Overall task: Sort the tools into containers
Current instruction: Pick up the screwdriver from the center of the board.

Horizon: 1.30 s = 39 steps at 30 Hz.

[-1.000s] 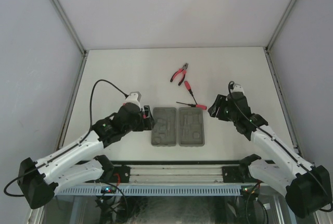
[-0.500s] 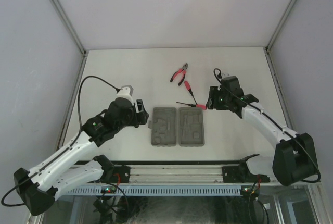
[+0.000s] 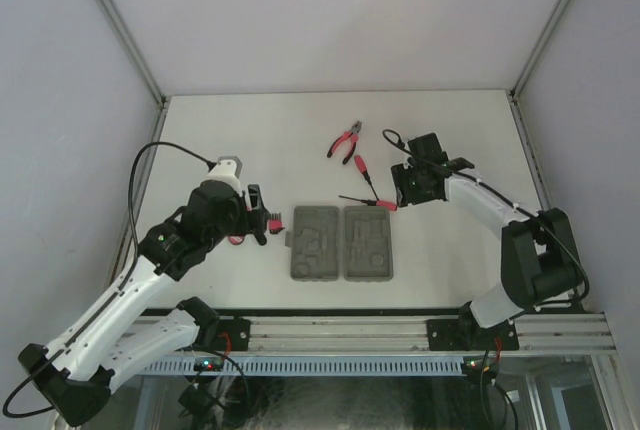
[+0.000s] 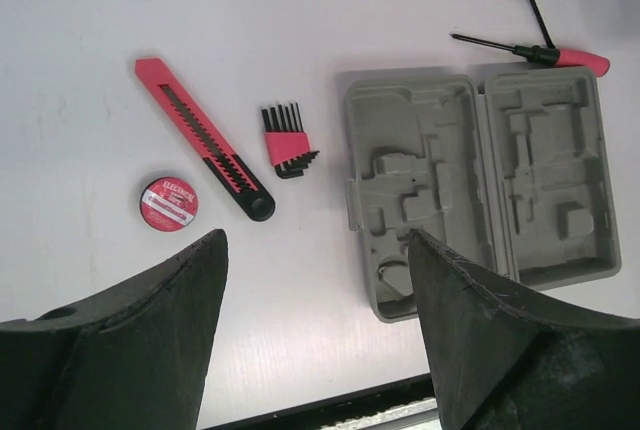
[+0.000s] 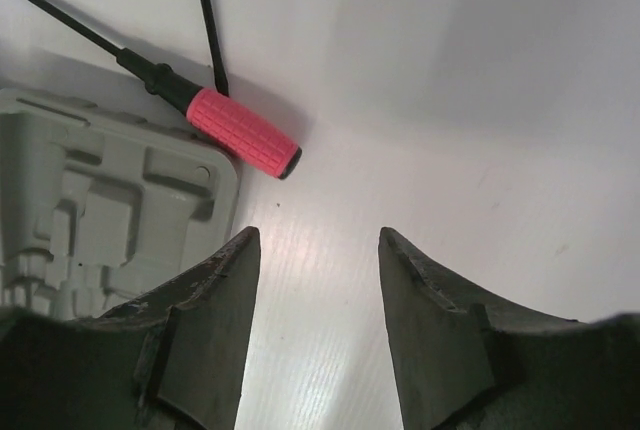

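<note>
The grey case point(image 3: 340, 242) lies open in two halves, moulded slots up point(image 4: 470, 185). Left of it lie a red utility knife point(image 4: 205, 140), a comb-like hex key set point(image 4: 288, 140) and a round red disc point(image 4: 169, 203). Beyond the case lie the long thin screwdriver point(image 3: 370, 202), the short driver point(image 3: 364, 172) and the red-handled pliers point(image 3: 346, 142). My left gripper point(image 4: 315, 250) hangs open over the small tools left of the case point(image 3: 262, 214). My right gripper point(image 5: 318, 240) is open and empty, just right of the long screwdriver's red handle point(image 5: 242, 132).
The white table point(image 3: 250, 140) is walled by grey panels on three sides. A metal rail point(image 3: 340, 335) runs along the near edge, close under the case. The left arm's cable point(image 3: 170, 150) loops above the table.
My left arm has drawn back leftward from the case. My right arm has swung in and away from the near edge, ending beside the screwdriver handle, its jaws slightly narrower.
</note>
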### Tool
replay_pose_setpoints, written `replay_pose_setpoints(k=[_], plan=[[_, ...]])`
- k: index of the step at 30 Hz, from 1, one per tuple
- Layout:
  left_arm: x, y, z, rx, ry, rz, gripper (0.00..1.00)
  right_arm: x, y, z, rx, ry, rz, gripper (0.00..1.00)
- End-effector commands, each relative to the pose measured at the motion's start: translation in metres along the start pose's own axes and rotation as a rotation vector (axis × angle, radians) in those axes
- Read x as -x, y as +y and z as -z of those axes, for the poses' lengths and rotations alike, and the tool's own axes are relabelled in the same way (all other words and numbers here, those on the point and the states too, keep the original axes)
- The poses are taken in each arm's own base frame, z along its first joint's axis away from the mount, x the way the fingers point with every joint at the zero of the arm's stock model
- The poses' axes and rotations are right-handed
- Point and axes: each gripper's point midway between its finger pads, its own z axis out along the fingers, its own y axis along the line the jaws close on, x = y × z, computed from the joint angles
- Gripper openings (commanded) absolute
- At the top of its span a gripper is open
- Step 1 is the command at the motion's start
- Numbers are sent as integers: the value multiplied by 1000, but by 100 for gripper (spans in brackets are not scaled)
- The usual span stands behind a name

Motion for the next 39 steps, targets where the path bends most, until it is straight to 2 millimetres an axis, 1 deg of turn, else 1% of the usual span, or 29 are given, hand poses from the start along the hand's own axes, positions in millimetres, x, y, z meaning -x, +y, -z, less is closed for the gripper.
replay_pose_setpoints(k=[1,7,13,17,20,21,23,36,39], plan=[[10,5,0,10,-37,-20,77,14,7,-2,14,23,122,51],[12,9,0,27,-39,-25,77,15,19,-16,69,66,179,53],[11,11,-2,37,-31,-31,77,18,21,-26,40,106,216,53],[11,11,-2,35,-30,-29,77,19,18,-32,7,125,233,52],[10,11,-2,36,-28,-29,77,13,21,-39,12,149,241,51],[10,11,-2,35,-28,-29,77,20,23,-39,13,137,246,51],[11,11,-2,34,-29,-29,77,22,25,-41,17,138,256,50],[9,12,-4,36,-21,-29,77,20,32,-61,48,183,280,47],[10,12,-4,39,-20,-28,77,19,35,-63,60,198,282,45]])
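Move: The butt-end handle of the screwdriver at the case's far right corner lies about 3 cm ahead of the right hand, 4 cm to its left and 5 cm below. The second screwdriver lies some 8 cm ahead and 8 cm left, and the case's right half about 5 cm back and 8 cm left. The pliers lie roughly 17 cm ahead and 12 cm left. From the left hand, that handle is about 11 cm ahead, 25 cm right and 17 cm below. With its fingers still about half open, the right hand goes left and down, some 4 cm each way, and nearly 3 cm forward, bringing the fingertips down around the screwdriver's red handle beside the case corner. On the way the hand turns about 15 degrees counter-clockwise and tips its fingers some 10 degrees nearer straight down, ending with one fingertip at the case corner and the other at the handle's butt end, without closing on it. ##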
